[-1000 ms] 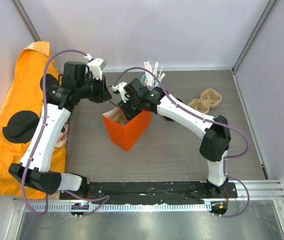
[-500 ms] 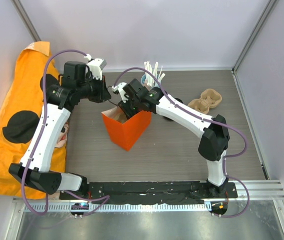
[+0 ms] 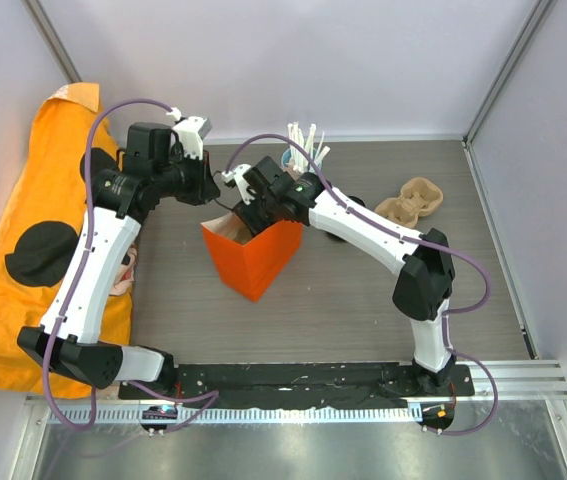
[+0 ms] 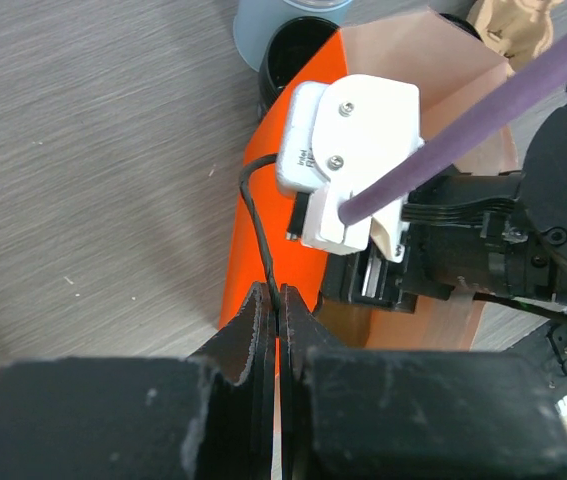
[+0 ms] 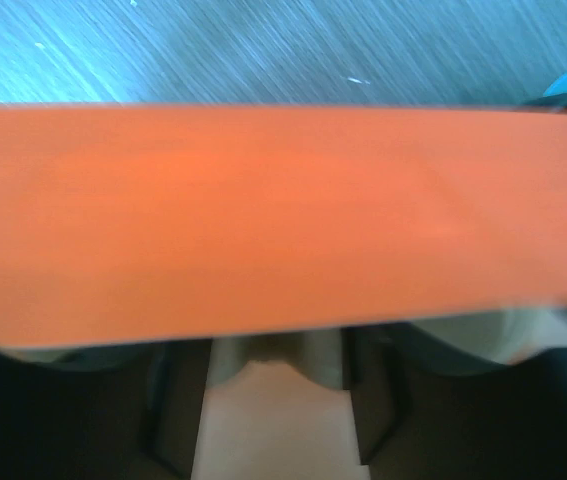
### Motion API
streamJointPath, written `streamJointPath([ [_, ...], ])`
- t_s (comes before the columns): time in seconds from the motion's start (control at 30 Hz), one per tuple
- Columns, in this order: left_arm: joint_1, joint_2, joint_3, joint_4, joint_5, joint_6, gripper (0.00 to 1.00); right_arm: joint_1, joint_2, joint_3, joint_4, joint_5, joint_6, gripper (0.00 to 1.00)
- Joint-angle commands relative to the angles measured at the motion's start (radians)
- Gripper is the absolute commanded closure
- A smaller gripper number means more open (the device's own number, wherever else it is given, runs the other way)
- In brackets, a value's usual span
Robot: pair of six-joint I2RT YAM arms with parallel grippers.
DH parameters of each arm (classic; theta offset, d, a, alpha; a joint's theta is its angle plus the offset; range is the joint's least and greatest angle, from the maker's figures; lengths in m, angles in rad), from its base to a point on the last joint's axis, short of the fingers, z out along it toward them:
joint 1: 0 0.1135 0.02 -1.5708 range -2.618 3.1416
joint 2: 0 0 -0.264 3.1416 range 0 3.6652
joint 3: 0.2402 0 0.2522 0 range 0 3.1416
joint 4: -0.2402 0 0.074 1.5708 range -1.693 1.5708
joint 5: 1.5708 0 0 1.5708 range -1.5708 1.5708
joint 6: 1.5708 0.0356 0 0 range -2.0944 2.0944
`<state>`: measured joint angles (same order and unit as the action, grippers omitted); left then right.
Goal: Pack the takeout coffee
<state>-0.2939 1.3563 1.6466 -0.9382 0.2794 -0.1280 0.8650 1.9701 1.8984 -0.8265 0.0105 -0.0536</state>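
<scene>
An orange paper bag [image 3: 253, 257] stands open in the middle of the table. My left gripper [image 3: 209, 188] is above its far left corner, shut on the bag's thin black cord handle [image 4: 260, 225], which runs between the fingertips [image 4: 263, 315]. My right gripper [image 3: 247, 214] reaches down into the bag's mouth. In the right wrist view the bag's orange wall [image 5: 283, 220] runs across the middle of the frame. Below it the dark fingers [image 5: 371, 400] stand apart with a pale tan surface [image 5: 273, 420] between them. Whether they grip it is unclear. No coffee cup shows inside the bag.
A two-cup pulp carrier lies at the right of the table. A blue-grey cup [image 4: 273, 22] with white sticks [image 3: 303, 140] and a black lid [image 4: 298, 55] stand behind the bag. An orange cloth [image 3: 23, 230] with black discs covers the left side.
The right wrist and the bag have shifted slightly to the left. The left gripper keeps its hold on the handle in the same place.
</scene>
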Motion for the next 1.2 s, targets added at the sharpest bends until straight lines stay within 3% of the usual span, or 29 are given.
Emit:
streamJointPath([
  [0.0, 0.006, -0.019, 0.018, 0.033, -0.016, -0.007, 1.00, 0.005, -0.039, 0.030, -0.042, 0.025, -0.012, 0.38],
  [0.23, 0.006, -0.017, 0.015, 0.036, -0.031, -0.009, 1.00, 0.005, -0.085, 0.045, -0.053, 0.002, -0.029, 0.16],
  [0.33, 0.009, -0.016, 0.013, 0.038, -0.034, -0.012, 1.00, 0.002, -0.108, 0.054, -0.054, -0.039, -0.041, 0.11],
  [1.17, 0.018, -0.028, 0.002, 0.044, -0.006, -0.013, 1.00, 0.003, -0.221, 0.186, -0.086, -0.196, -0.092, 0.06],
])
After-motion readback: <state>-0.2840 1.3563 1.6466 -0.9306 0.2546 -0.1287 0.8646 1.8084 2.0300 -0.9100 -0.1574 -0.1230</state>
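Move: The right hand is inside the bag with the cup carrier still between its fingers, the carrier's middle some 3 cm below them. The bag floor's middle lies roughly 13 cm down, 4 cm back and 1 cm left. The black cup stands outside, about 4 cm ahead and 4 cm right; the blue cup of sticks about 10 cm ahead and 8 cm right. From the left hand, holding a handle, that floor is some 5 cm back, 8 cm right and 27 cm below. Spread the right fingers from half open to nearly wide to let go of the cup carrier inside the bag, then lift that hand up about 11 cm, drawing back 3 to 4 cm as it clears the carrier. Swing its fingers some 15 degrees up towards the left on the way. Keep the left gripper shut on the bag's handle, practically in place. ##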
